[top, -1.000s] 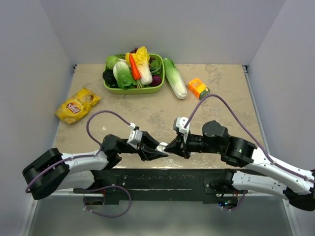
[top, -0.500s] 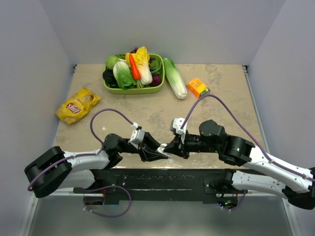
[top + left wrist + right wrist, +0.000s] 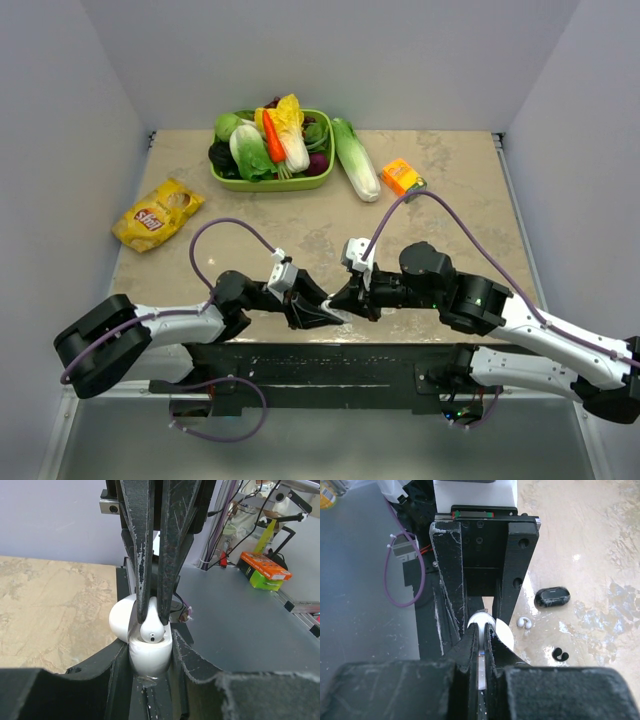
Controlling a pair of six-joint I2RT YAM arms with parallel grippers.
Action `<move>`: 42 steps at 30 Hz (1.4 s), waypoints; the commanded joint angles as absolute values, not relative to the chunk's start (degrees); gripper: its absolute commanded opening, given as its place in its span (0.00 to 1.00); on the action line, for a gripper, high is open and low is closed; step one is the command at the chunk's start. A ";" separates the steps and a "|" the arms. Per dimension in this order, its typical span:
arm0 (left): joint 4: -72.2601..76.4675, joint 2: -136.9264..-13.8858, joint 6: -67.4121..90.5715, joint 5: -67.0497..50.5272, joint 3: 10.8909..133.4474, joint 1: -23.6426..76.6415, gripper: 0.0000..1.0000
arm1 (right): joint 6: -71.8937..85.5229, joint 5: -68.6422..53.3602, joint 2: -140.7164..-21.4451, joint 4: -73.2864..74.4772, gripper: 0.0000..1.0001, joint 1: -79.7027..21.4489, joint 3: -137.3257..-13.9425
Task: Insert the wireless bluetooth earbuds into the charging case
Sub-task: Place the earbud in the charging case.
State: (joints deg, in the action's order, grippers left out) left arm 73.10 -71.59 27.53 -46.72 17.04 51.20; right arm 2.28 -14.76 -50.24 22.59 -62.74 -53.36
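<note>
My left gripper (image 3: 150,652) is shut on the white charging case (image 3: 150,660), holding it upright with its lid (image 3: 121,622) open to the left. My right gripper (image 3: 481,630) comes in from the opposite side, shut on a white earbud (image 3: 151,628) whose tip sits in the case's mouth. In the top view the two grippers meet near the table's front edge (image 3: 335,305). Another white earbud (image 3: 523,623) and a black earbud (image 3: 560,655) lie loose on the table beside a closed black case (image 3: 552,596).
At the back stand a green basket (image 3: 268,184) of vegetables, a loose cabbage (image 3: 357,160) and an orange box (image 3: 404,179). A yellow snack bag (image 3: 157,214) lies at the left. Purple cables arc over both arms.
The two wrists have drawn slightly closer together, the right one shifting left and the left one right. Both grips are unchanged.
</note>
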 commanded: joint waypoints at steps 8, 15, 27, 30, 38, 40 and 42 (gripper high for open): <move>89.12 -70.14 27.07 -45.88 18.55 51.59 0.00 | 1.75 -14.68 -48.61 21.88 0.00 -62.93 -53.62; 87.54 -68.55 25.84 -44.82 18.37 51.59 0.00 | 2.55 -14.76 -47.29 21.97 0.00 -63.02 -52.21; 88.24 -69.70 26.54 -45.35 19.77 51.68 0.00 | 2.99 -16.17 -49.75 20.74 0.00 -63.19 -52.47; 89.03 -70.31 27.07 -45.44 19.95 51.59 0.00 | 3.08 -16.26 -50.10 20.57 0.00 -63.28 -52.38; 88.42 -70.66 26.46 -44.91 20.22 51.59 0.00 | 5.44 -12.31 -48.35 20.75 0.49 -63.28 -52.82; 88.07 -70.75 25.93 -44.56 19.69 51.59 0.00 | 6.59 -11.34 -47.03 19.78 0.60 -63.28 -53.61; 88.33 -71.10 25.40 -43.42 19.08 51.59 0.00 | 8.69 -10.90 -44.31 18.46 0.66 -63.28 -54.66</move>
State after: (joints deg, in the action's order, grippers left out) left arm 72.55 -70.87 27.33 -43.18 17.91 51.03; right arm 5.69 -14.31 -48.36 21.78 -63.75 -52.95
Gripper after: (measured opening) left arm 0.347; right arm 0.605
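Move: The right fingertips already hold a white earbud by its stem at a slot of the open white charging case, whose middle is about 2 cm left and 3 cm below. The left hand grips that case, centred some 2 cm to its right and 1 cm above. From the right hand, roughly 22 cm down on the table, the other white earbud lies 5 cm ahead and 6 cm left, a black earbud 9 cm straight ahead, and the black case 11 cm ahead and 9 cm left. Keep the left grip and lift the case about 1 cm under the right hand. With the right fingers still pinching the earbud, ease less than 1 cm up and right, then back left and down into the slot. Then open them to just over half, letting go of the earbud, and begin backing up and slightly back while the left hand shifts the case about 1 cm forward. ##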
